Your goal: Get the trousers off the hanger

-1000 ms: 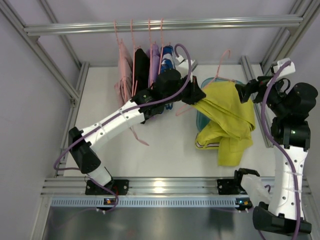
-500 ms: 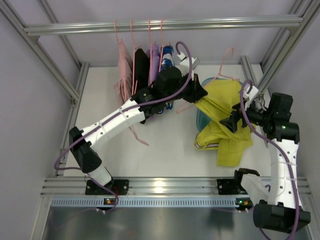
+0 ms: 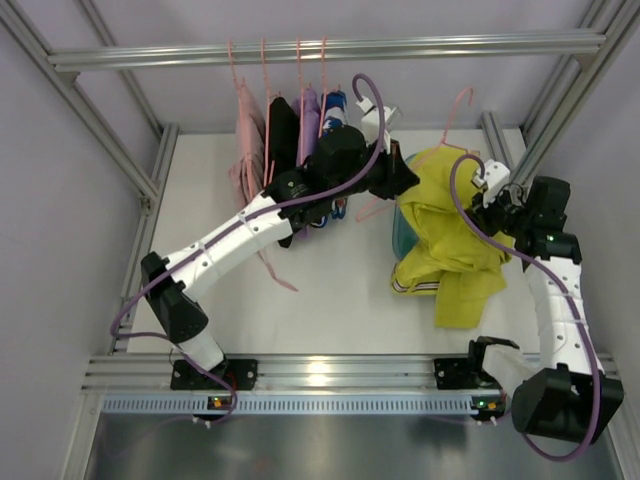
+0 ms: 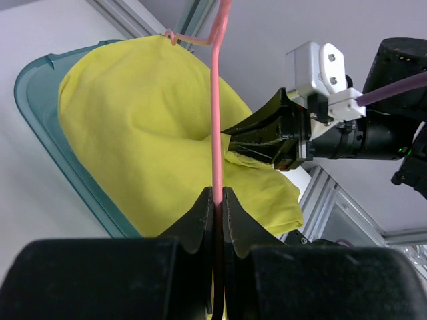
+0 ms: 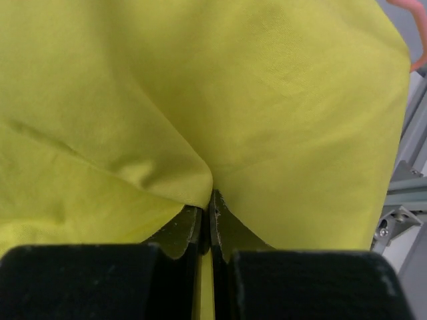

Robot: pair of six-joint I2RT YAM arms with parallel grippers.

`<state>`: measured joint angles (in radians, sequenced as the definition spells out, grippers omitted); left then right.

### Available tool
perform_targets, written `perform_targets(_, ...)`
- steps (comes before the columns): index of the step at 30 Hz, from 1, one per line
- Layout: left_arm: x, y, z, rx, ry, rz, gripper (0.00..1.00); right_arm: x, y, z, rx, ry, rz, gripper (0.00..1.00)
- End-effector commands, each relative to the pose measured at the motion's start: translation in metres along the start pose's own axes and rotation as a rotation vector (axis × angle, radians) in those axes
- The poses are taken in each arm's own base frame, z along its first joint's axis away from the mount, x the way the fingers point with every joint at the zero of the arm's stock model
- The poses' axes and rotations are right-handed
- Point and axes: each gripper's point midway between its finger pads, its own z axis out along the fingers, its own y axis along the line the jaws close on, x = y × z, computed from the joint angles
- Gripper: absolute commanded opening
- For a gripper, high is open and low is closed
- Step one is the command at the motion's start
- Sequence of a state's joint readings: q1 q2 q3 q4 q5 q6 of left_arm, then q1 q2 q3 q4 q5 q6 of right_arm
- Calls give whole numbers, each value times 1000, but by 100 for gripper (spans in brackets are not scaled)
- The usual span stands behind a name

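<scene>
The yellow trousers [image 3: 450, 240] hang over a thin pink hanger [image 3: 447, 135] and spill down into a teal bin [image 3: 398, 243]. My left gripper [image 3: 405, 180] is shut on the hanger's wire [image 4: 216, 100], which runs up between its jaws [image 4: 217, 195]. My right gripper [image 3: 480, 192] is at the trousers' right side, shut on a fold of the yellow cloth [image 5: 200, 87], pinched at the tips [image 5: 208, 195]. In the left wrist view the right gripper [image 4: 227, 135] bites the trousers [image 4: 133, 133] just right of the wire.
Several more pink hangers with pink, black, purple and blue clothes [image 3: 290, 135] hang from the back rail [image 3: 330, 48], close behind the left arm. Aluminium frame posts [image 3: 520, 130] stand right of the bin. A trouser leg lies on the table [image 3: 465, 300].
My right arm came down onto the trousers, and its gripper went from open to shut on the cloth. The left gripper with the hanger shifted slightly back.
</scene>
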<state>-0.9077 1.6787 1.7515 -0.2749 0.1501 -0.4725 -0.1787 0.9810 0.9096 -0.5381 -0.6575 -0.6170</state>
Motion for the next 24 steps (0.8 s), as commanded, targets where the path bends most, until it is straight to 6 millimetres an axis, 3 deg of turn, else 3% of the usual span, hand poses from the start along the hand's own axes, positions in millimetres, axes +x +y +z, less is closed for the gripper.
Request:
perform_targets(1,-98,-46,-33,97,-293,93,0,-13,-30,6,109,-42,-66,0)
perform_targets(7,-149,-40,-62,-24,-454,192,0,13,-28,15,127,-22,-27,0)
perform_targets(10,-159,-40,-74,-50,-486,229,0,22,-29,19,137,-22,10,0)
perform_targets(14,-145,-36,-84,-58,-456,233,0,21,-35,28,135,-38,72,0)
perform_targets(17,-124,-26,-91,-80,-403,227,0,13,-44,36,140,-55,150,0)
perform_targets(18,-111,-19,-88,-92,-373,228,0,2,-49,35,147,-75,179,0)
perform_targets(19,-112,-20,-99,-95,-381,230,0,-1,-51,37,149,-81,197,1)
perform_targets(20,-108,-17,-101,-102,-372,235,0,-9,-56,37,152,-96,209,16)
perform_targets(22,-100,-8,-106,-140,-355,243,0,-21,-55,37,138,-116,259,35)
perform_targets(23,-96,-4,-110,-158,-341,245,0,-33,-58,33,144,-141,263,53)
perform_targets(24,-95,-1,-113,-174,-342,246,0,-41,-57,31,145,-159,304,62)
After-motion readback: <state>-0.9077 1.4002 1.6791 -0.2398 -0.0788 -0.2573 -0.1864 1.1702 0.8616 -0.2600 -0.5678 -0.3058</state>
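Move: The left hand holds the pink hanger; the rail is some 15 cm ahead and 25 cm above, and the blue patterned trousers hang about 12 cm ahead and 17 cm left, slightly lower. The yellow trousers' middle lies about 12 cm right, 2 cm ahead and 20 cm below. The right hand grips these trousers, their middle about 3 cm left and 6 cm below, level fore-and-aft; the teal basket's middle is 8 cm ahead, 4 cm left, 17 cm down. The left hand keeps its pinch on the hanger and draws it up out of the yellow trousers, first rising about 10 cm with a slight forward drift, then swinging some 9 cm left towards the blue patterned trousers while the fingertips tilt up about 20 degrees. Meanwhile the right hand, still pinching the yellow cloth, pushes about 5 cm forward and nearly as far down over the basket, turning a little clockwise, then opens its fingers about halfway and starts to lift. ##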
